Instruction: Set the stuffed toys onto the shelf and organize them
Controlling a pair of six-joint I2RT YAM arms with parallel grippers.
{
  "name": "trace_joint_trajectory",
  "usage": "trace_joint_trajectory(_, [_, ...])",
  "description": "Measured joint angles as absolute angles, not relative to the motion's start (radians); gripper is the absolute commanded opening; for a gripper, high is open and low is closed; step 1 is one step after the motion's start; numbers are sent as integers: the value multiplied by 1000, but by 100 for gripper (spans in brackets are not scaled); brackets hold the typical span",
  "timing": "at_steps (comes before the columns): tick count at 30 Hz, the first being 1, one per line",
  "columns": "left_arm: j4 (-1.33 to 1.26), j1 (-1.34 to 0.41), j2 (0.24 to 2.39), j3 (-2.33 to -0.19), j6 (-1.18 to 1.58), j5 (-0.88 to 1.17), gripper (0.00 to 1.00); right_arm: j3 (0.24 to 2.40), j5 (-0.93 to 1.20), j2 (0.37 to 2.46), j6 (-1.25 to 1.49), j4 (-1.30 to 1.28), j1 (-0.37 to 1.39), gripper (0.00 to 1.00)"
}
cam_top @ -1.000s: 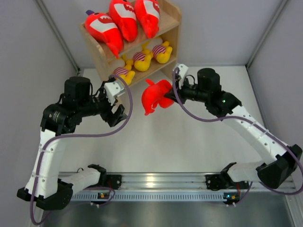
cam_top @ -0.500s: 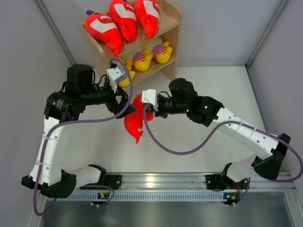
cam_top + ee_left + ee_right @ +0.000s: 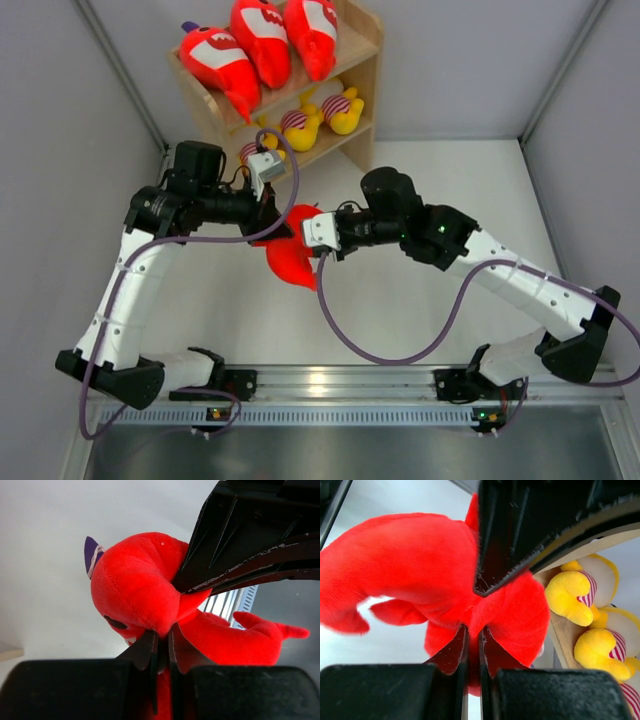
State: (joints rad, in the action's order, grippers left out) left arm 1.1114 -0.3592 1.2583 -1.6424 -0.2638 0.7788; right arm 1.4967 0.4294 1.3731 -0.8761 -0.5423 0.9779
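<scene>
A red shark plush (image 3: 290, 262) hangs over the table in front of the shelf (image 3: 368, 62), held from both sides. My left gripper (image 3: 274, 226) is shut on a fold of it near its head (image 3: 135, 585), where the purple fin (image 3: 90, 552) shows. From the right, my right gripper (image 3: 304, 234) is shut on another fold of its body (image 3: 410, 560). Three red sharks (image 3: 262, 42) lie on the shelf's top tier. Yellow striped plushes (image 3: 300, 124) sit on the lower tier, and two show close by in the right wrist view (image 3: 570, 594).
The wooden shelf stands at the back left against grey walls. The left arm's purple cable (image 3: 285, 150) loops in front of the lower tier. A metal rail (image 3: 330, 385) runs along the near table edge by both arm bases.
The left gripper came in from wide open and shut on the red shark, which the right gripper was holding alone. Both grippers shifted toward each other.
</scene>
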Motion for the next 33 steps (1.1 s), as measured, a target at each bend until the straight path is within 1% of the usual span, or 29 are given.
trace_joint_trajectory(1, [1107, -359, 1260, -1635, -265, 797, 0, 1499, 428, 1374, -884, -545, 978, 2])
trace_joint_trajectory(2, [1103, -361, 1261, -1627, -265, 804, 0, 1499, 428, 1374, -888, -548, 978, 7])
trace_joint_trajectory(3, [1098, -361, 1261, -1621, -264, 808, 0, 1499, 427, 1374, -889, -550, 978, 16])
trace_joint_trajectory(4, [1095, -360, 1261, -1615, -262, 810, 0, 1496, 426, 1374, -886, -549, 978, 54])
trace_joint_trajectory(5, [1089, -358, 1261, -1613, -258, 801, 0, 1490, 420, 1372, -870, -542, 978, 69])
trace_joint_trajectory(6, [1083, -358, 1261, -1613, -253, 787, 0, 1478, 415, 1365, -859, -520, 978, 77])
trace_joint_trajectory(7, [1070, -358, 1261, -1613, -243, 772, 0, 1458, 403, 1354, -839, -475, 978, 88])
trace_joint_trajectory(8, [1057, -358, 1260, -1615, -234, 757, 0, 1437, 389, 1340, -816, -435, 978, 96])
trace_joint_trajectory(9, [1047, -358, 1260, -1621, -226, 742, 0, 1414, 374, 1324, -795, -397, 979, 99])
trace_joint_trajectory(12, [1038, -360, 1262, -1694, -193, 690, 0, 1352, 304, 1266, -703, -300, 978, 99])
trace_joint_trajectory(15, [1013, -359, 1263, -1803, -152, 673, 0, 1333, 250, 1205, -551, -245, 961, 100])
trace_joint_trajectory(20, [986, -359, 1279, -1995, -95, 694, 0, 1333, 247, 1086, -282, -190, 895, 99])
trace_joint_trajectory(24, [970, -360, 1328, -2175, -75, 678, 0, 1351, 249, 1039, -104, -162, 872, 99])
trace_joint_trajectory(29, [920, -359, 1376, -2310, -52, 628, 0, 1366, 313, 1073, 110, -36, 870, 100])
trace_joint_trajectory(33, [896, -359, 1397, -2342, -54, 593, 0, 1468, 361, 1203, 321, 56, 868, 99])
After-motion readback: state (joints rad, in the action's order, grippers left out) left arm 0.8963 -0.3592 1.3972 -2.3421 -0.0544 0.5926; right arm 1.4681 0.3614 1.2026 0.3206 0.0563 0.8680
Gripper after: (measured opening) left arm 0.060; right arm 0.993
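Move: The held red shark is passing between the hands: its middle is about 3 cm to the left hand's right, 3 cm nearer the base and 3 cm below, and roughly 3 cm left, 1 cm back and 2 cm below the right hand. On the top shelf, some 12 cm above the left hand, the left shark lies about 19 cm ahead and 10 cm left, the middle shark 24 ahead and 3 left, and the right shark 26 ahead and 5 right. The left fingers finish closing on the red shark by its head end and pinch it while the right fingers, still gripping at first, spread wide and let go; then the left hand carries it almost straight up some 23 cm, easing a little forward, its down-slanted fingers tilting level. The right hand backs off to its right by about 8 cm as it climbs, then swings partly back left to end some 18 cm up, empty and open, its fingers tipping from slightly down to slightly up. ##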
